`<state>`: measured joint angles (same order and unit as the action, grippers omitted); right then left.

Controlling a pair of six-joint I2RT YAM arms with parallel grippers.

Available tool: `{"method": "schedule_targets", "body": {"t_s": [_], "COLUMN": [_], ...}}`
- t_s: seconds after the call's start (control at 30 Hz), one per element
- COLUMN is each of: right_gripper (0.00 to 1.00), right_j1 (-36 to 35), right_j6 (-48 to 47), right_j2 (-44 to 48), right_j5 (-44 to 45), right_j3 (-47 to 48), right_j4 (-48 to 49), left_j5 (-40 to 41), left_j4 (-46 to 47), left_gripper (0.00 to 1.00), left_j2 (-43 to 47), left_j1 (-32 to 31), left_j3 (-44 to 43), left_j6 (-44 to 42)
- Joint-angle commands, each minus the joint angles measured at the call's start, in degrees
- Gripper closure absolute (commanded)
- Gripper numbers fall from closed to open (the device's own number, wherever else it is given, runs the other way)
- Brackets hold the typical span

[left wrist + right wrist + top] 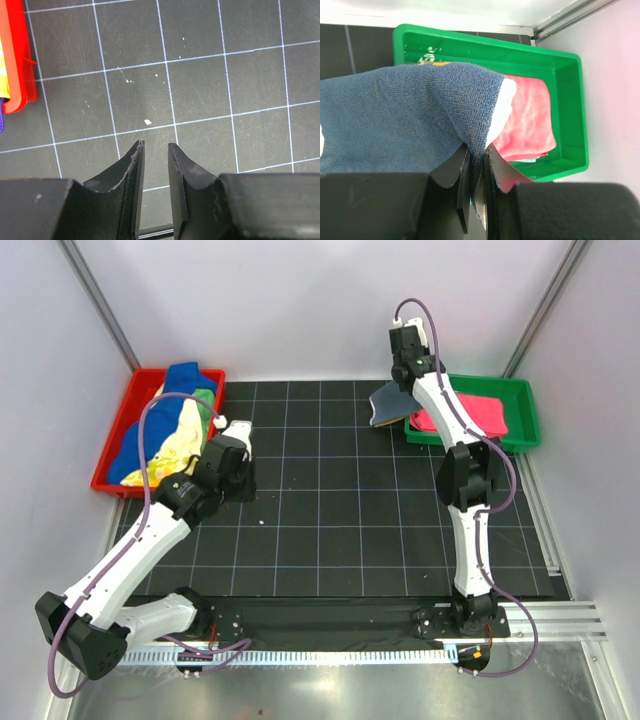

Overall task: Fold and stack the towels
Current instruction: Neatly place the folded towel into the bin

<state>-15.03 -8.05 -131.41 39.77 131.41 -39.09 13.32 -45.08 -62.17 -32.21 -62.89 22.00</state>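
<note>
My right gripper (477,150) is shut on a dark blue towel (410,120), holding it in the air at the left end of the green tray (570,100). From above, that folded towel (389,403) hangs just left of the tray (525,410), where a pink-red towel (480,415) lies flat; the same pink-red towel (530,120) shows under the lifted one. More towels (175,430), blue, green and yellow, lie heaped in the red tray (115,455). My left gripper (156,145) hovers over the mat beside the red tray (20,60), open and holding nothing.
A black gridded mat (330,500) covers the table between the two trays. White walls and metal posts close in the back and sides. A metal rail (560,615) runs along the near right edge.
</note>
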Motion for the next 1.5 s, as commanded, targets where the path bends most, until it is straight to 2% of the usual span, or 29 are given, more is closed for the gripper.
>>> {"method": "schedule_targets", "body": {"t_s": [0.0, 0.63, 1.47], "right_gripper": [0.98, 0.98, 0.98], "right_j1": [0.96, 5.62, 11.86], "right_j6": [-1.88, -0.21, 3.74], "right_j2": [2.74, 5.73, 6.09], "right_j5": [1.71, 0.49, -2.5], "right_j3": [4.11, 6.92, 4.38], "right_j4": [0.25, -2.48, -3.97], "left_j5": [-0.4, -1.81, -2.42], "left_j4": [-0.09, -0.1, -0.18], "left_gripper": [0.71, 0.71, 0.71], "left_j2": [-0.05, 0.03, -0.76], "left_j1": [0.48, 1.27, 1.27], "left_j3": [-0.48, -0.21, -0.12], "left_j6": [-0.99, -0.9, -0.73]}}
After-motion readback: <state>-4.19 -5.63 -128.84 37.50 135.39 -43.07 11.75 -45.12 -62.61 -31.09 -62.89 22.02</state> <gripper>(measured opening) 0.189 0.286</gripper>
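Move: The right hand holds the folded blue-backed towel by its right side, with the rest hanging out to the hand's left. The middle of the green bin lies roughly 9 cm to the right, 6 cm back and 18 cm below; the pink towel inside it is some 6 cm right, 5 cm back and about as far down. From the left hand, the green bin is about 51 cm right, 21 cm ahead and 18 cm below. The right hand keeps its pinch and carries the towel about 10 cm right over the green bin, rising some 4 cm. ##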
